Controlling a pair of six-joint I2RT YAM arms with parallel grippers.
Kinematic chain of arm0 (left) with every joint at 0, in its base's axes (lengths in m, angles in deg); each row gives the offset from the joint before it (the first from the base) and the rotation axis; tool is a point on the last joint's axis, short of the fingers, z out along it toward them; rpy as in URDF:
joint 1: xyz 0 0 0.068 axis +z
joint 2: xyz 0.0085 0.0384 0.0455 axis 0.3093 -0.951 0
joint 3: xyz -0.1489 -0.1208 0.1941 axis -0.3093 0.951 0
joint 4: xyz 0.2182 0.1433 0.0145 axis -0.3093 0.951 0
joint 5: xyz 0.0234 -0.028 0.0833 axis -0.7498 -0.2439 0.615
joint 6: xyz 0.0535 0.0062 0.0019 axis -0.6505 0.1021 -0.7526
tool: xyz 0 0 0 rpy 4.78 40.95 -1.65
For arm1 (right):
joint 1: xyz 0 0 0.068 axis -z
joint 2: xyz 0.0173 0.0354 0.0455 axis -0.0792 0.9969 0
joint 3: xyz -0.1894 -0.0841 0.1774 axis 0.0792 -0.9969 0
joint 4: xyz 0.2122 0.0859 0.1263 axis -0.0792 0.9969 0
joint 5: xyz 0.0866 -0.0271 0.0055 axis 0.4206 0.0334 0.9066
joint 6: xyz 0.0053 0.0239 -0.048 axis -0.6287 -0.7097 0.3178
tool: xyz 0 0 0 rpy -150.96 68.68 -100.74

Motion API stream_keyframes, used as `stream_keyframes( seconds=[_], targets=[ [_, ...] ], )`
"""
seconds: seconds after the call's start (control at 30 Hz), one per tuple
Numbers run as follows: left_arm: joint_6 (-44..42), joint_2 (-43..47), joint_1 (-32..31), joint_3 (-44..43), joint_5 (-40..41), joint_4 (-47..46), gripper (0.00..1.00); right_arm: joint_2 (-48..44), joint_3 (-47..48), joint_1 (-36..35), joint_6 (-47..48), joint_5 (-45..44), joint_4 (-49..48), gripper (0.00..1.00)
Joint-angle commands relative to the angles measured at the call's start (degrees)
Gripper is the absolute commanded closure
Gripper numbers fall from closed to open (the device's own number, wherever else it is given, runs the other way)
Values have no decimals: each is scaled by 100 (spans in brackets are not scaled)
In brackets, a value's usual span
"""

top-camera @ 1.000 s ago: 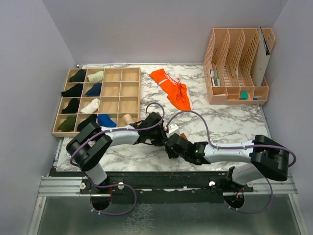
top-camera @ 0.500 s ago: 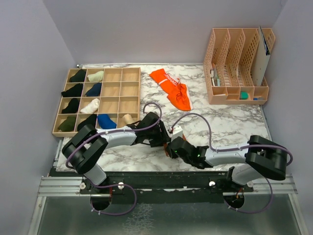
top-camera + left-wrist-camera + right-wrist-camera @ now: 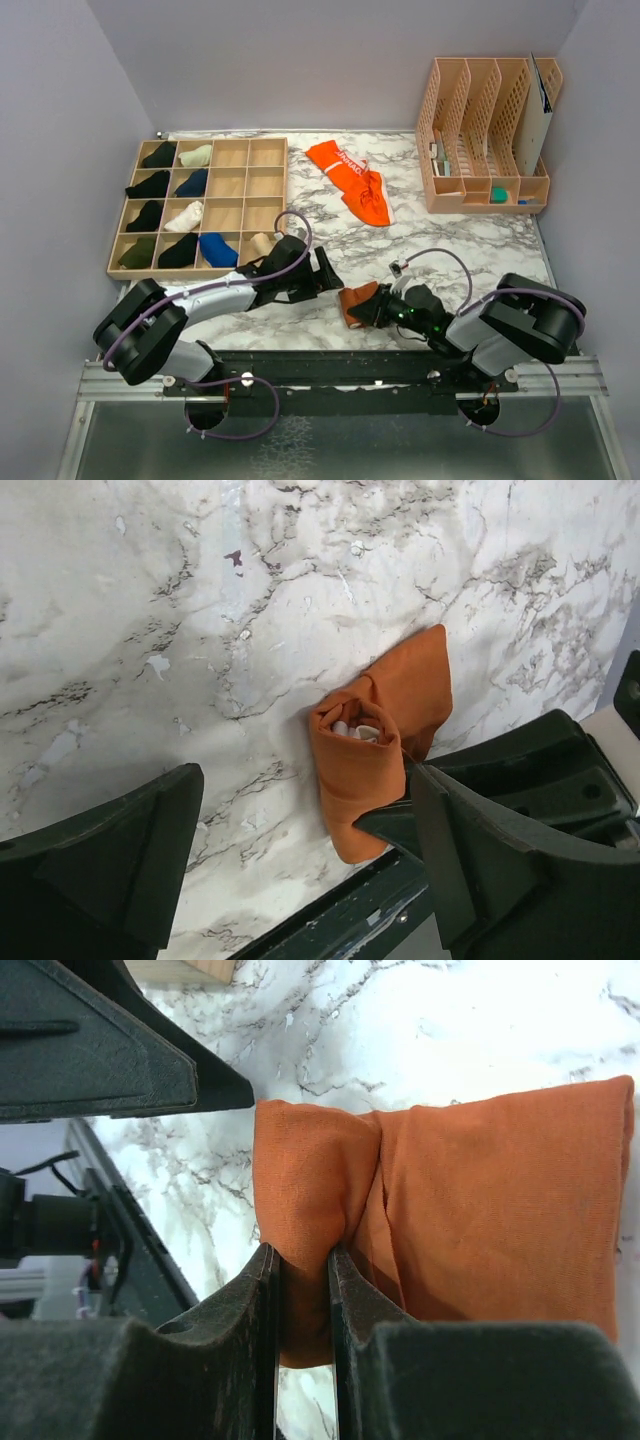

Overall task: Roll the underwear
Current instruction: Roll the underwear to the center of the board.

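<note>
The rust-brown underwear (image 3: 353, 303) lies partly rolled near the table's front edge, its rolled end (image 3: 357, 755) pointing at the left wrist camera and a flat flap beside it (image 3: 500, 1200). My right gripper (image 3: 374, 304) is shut on the rolled part, one finger (image 3: 258, 1295) on each side of the fold. My left gripper (image 3: 322, 272) stands open just left of the roll and touches nothing, its fingers (image 3: 120, 855) set wide apart. The bright orange underwear (image 3: 352, 180) with a white lettered band lies spread at the back centre.
A wooden compartment tray (image 3: 264, 186) at the left holds several small fabric bundles. A slatted file organiser (image 3: 485, 140) stands at the back right. The table's dark front rail (image 3: 340, 930) runs just in front of the roll.
My left gripper has opened and drawn back to the left, away from the roll. My right gripper has shut on the roll.
</note>
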Motion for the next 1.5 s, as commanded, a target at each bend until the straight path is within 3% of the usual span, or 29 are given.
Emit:
stream_keyframes(
  seconds=[0.0,0.3,0.67,0.8,0.93,1.1,1.3,1.47],
  targets=[
    [-371,100,-15,246,-298,-754,11,411,-508,138,-726,448,-639,83],
    [-921,-514,-443,116,-747,-1537,21,1183,-875,277,-1234,317,-1633,81],
    [-417,-1077,-507,80,-396,-1458,38,2374,-1066,410,-1393,547,-3286,80],
    [-665,-1285,-516,-158,-313,-1014,51,2357,-972,411,-1241,688,-3308,76],
    [-762,-1361,-517,-259,-189,-733,63,1938,-877,410,-1060,710,-2687,69],
    [-827,-1370,-518,-421,-59,-509,75,883,-543,410,-650,772,-930,56],
    [-884,-1269,-511,-586,259,-46,76,-644,226,408,358,683,1995,44],
    [-834,-970,-483,-578,690,374,77,-1493,606,408,1206,729,3250,42]
  ],
)
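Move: The underwear's rolled part lies about 4 cm back and 5 cm to the right of the open left hand, some 3 cm below it, and is already pinched between the right hand's fingers. Its flat, unrolled tail is about 2 cm back and 8 cm to the left hand's right. The beige roll in the tray sits some 9 cm ahead and 15 cm left of the left hand; the orange cloth lies roughly 21 cm ahead and 4 cm right. The underwear roll passes from one grip to the other: the left hand goes about 5 cm to the right, also back and down, turning some 10 degrees clockwise, and closes its fingers on the roll's far end. Meanwhile the right hand keeps its pinch almost in place, rolling its left side up about 12 degrees, then opens, turns back and rises a little over the roll. ##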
